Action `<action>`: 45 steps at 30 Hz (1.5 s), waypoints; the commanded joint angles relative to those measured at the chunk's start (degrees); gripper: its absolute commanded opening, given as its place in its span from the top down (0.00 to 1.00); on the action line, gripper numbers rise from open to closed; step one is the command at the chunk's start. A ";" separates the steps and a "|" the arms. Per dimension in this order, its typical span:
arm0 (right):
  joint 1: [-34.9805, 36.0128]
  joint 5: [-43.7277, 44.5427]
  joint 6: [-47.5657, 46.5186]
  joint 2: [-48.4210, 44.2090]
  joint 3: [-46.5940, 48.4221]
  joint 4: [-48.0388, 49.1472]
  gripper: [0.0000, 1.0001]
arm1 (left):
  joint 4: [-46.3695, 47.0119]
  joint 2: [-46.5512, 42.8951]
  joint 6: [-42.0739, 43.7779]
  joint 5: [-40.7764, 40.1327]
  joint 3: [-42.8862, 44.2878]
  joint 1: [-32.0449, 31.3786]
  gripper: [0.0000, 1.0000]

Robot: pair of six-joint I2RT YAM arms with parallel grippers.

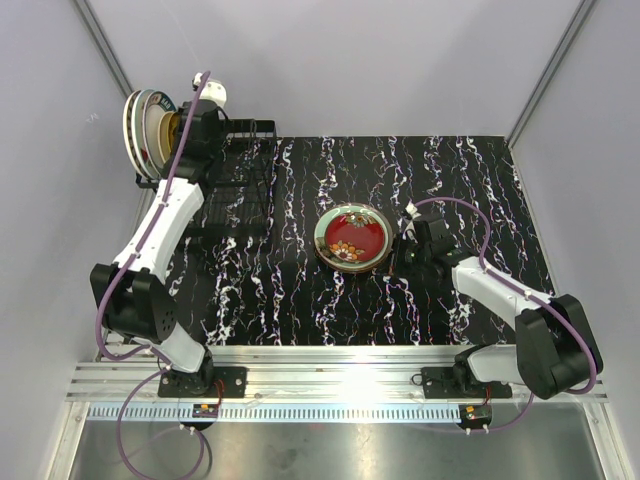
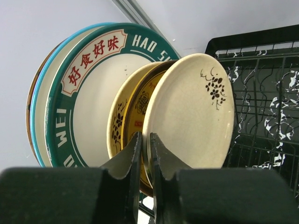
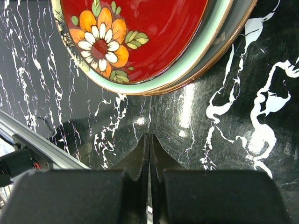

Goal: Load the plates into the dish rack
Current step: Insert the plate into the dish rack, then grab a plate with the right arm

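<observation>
Several plates stand on edge at the left end of the black wire dish rack [image 1: 240, 185] [image 2: 266, 107]. Among them are a teal-rimmed plate [image 2: 88, 102], a yellow plate [image 2: 122, 116] and, nearest me, a cream plate [image 2: 191, 112] with a small brown sprig. My left gripper [image 2: 145, 140] [image 1: 185, 130] has its jaws narrowly astride the cream plate's lower rim. On the table lies a red flowered plate [image 1: 352, 237] [image 3: 149, 32], on top of a pale green plate with a brown rim [image 3: 219, 51]. My right gripper [image 3: 149, 140] [image 1: 402, 250] is shut and empty, just right of this stack.
The table top [image 1: 300, 300] is black with white marbling. Grey walls close in on the left and the back, with the racked plates [image 1: 148, 125] close to the left wall. A metal rail [image 1: 340, 365] runs along the near edge by both arm bases.
</observation>
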 commanded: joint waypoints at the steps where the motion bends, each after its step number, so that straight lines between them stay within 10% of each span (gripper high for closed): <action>1: -0.51 -1.10 -0.38 0.17 2.06 2.26 1.00 | 2.67 -1.00 0.31 -1.15 -0.37 0.57 0.86; 23: -0.77 -1.72 -0.38 0.43 2.33 2.08 0.99 | -0.49 -5.65 -2.40 0.34 4.01 0.30 0.47; 33: -2.00 -1.89 0.14 0.69 3.12 1.12 0.79 | -6.47 -16.81 -13.56 12.38 7.45 -0.14 0.23; 45: -5.96 1.62 3.48 0.43 5.93 -1.17 0.66 | 1.08 -42.47 -26.75 26.09 -20.39 -0.14 0.01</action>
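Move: The cream plate stands on edge in the dish rack with its near rim still between the left fingertips, its middle about 7 cm ahead of the left hand, neither left nor right, and some 3 cm below. The yellow plate is about 3 cm to the left of it and level ahead; the green-rimmed plate some 8 cm left of it. From the right hand, the red plate lies about 5 cm ahead, 9 cm left and 3 cm below, with the mint plate directly under it. The cream plate's rim is let go: the left fingers, just beginning to part, open wide while the hand stays put, then it backs away about 17 cm and climbs some 12, drifting slightly right, fingers tipping up about 30 degrees, the left side rolling down and the hand swinging clockwise. Late on, the right hand starts opening and slides some 3 cm forward and 2 right beside the stack, touching nothing. ##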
